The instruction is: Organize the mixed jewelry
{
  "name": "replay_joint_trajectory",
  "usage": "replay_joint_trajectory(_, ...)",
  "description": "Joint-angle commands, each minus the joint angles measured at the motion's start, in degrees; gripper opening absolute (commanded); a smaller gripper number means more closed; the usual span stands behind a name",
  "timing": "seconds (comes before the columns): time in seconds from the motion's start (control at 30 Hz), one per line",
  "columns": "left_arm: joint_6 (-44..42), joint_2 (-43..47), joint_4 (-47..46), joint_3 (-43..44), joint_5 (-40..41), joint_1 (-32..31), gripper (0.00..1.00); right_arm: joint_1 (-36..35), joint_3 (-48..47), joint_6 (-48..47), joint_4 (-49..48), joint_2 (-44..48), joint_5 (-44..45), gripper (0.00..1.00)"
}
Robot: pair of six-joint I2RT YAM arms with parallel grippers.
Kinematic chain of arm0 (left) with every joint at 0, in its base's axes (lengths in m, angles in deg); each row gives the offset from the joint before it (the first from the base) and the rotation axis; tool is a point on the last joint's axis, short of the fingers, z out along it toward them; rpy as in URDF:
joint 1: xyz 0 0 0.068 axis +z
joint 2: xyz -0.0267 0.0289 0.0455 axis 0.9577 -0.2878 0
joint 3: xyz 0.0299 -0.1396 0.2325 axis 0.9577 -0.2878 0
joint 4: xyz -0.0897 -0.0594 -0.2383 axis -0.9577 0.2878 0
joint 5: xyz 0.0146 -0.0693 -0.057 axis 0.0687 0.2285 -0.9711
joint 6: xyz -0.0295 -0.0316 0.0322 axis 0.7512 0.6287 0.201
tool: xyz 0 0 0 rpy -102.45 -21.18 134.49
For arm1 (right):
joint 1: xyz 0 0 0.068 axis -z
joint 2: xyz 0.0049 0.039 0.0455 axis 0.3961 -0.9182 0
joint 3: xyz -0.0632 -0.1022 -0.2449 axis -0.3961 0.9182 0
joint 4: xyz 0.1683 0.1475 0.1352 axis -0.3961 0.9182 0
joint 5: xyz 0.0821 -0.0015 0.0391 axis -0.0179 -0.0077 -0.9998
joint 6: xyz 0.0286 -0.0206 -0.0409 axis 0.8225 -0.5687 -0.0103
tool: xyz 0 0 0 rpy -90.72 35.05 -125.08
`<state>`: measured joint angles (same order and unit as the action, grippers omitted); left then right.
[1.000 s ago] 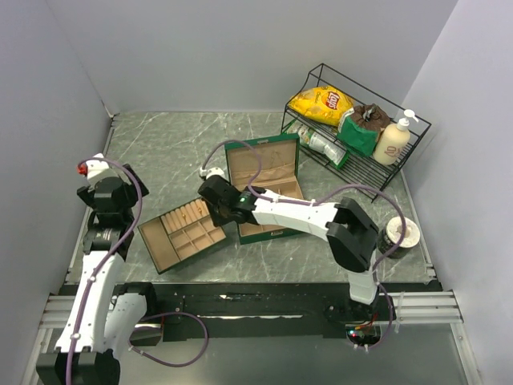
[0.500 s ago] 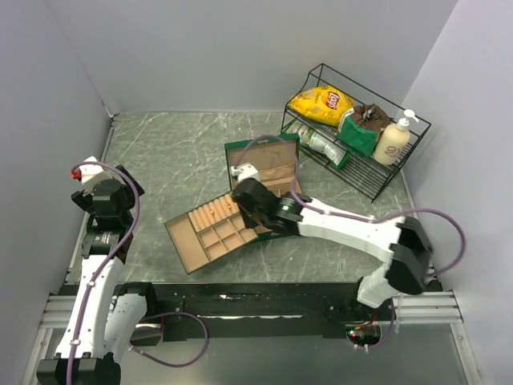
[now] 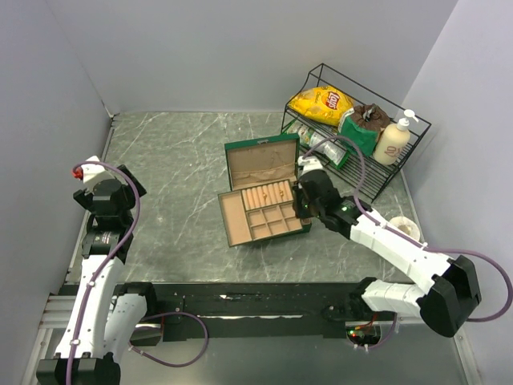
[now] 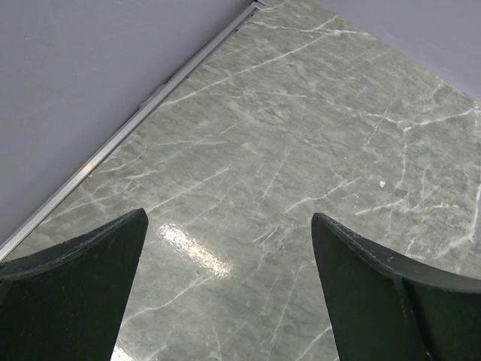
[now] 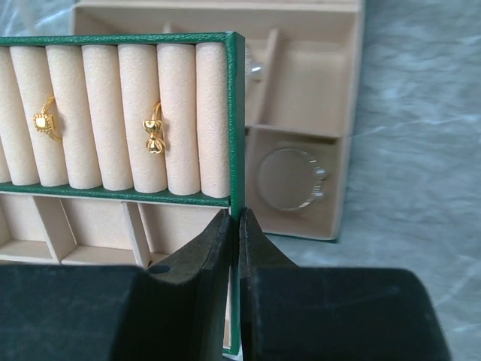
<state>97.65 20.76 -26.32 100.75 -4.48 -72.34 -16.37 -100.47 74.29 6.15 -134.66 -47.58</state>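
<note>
My right gripper [image 5: 235,214] is shut on the thin green right rim of the divided tan tray [image 5: 235,113]. In the top view the tray [image 3: 240,218] sits at mid-table, over the base of the open green box [image 3: 260,156], with the right gripper [image 3: 302,202] at its right edge. Two gold rings [image 5: 46,124] [image 5: 154,135] sit in the tray's cream rolls. Beneath the tray, a tan compartment holds a round silvery wire bangle [image 5: 289,179]. My left gripper [image 4: 229,226] stands open over bare marble at the far left [image 3: 88,172], holding nothing.
A black wire rack [image 3: 377,180] at the back right holds a yellow chips bag [image 3: 322,103], a green bag and a pump bottle [image 3: 394,138]. A dark round object with a white top [image 3: 403,230] stands behind my right arm. Grey walls close three sides.
My right arm has swung right, carrying the tray from the front left to over the base of the green box. The left arm stayed almost still.
</note>
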Motion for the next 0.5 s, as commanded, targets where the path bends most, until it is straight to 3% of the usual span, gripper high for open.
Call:
replay_joint_trajectory(0.0,-0.6,0.5,-2.5,0.7,-2.3,-0.1,0.96,5.8,-0.1,-3.8,-1.8,3.3,-0.9,0.00)
replay_joint_trajectory(0.47,-1.7,-0.3,-2.9,0.4,-4.2,-0.5,0.96,16.2,0.9,-10.3,-4.1,-0.3,-10.1,0.00)
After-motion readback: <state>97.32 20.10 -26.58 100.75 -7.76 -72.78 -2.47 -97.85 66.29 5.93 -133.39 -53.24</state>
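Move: The open green jewelry box is where the held tray goes: its lower half is centred about 5 cm left of the right hand, 2 cm ahead and 4 cm below. The pinched tray's middle lies some 11 cm to the right hand's left, level with it. From that hand, the box's raised lid is about 14 cm ahead and 10 cm left; the wire rack's middle is 22 cm ahead and 14 cm right. From the left hand, the box lies about 46 cm right. The tray, still pinched by its right-hand rim in the right hand's closed fingers, is carried about 6 cm to the right and 2 to 3 cm forward over the box, then lowered a centimetre or so towards the box's opening. It comes round a few degrees clockwise as the hand slows near the box's right wall, fingers staying shut. ##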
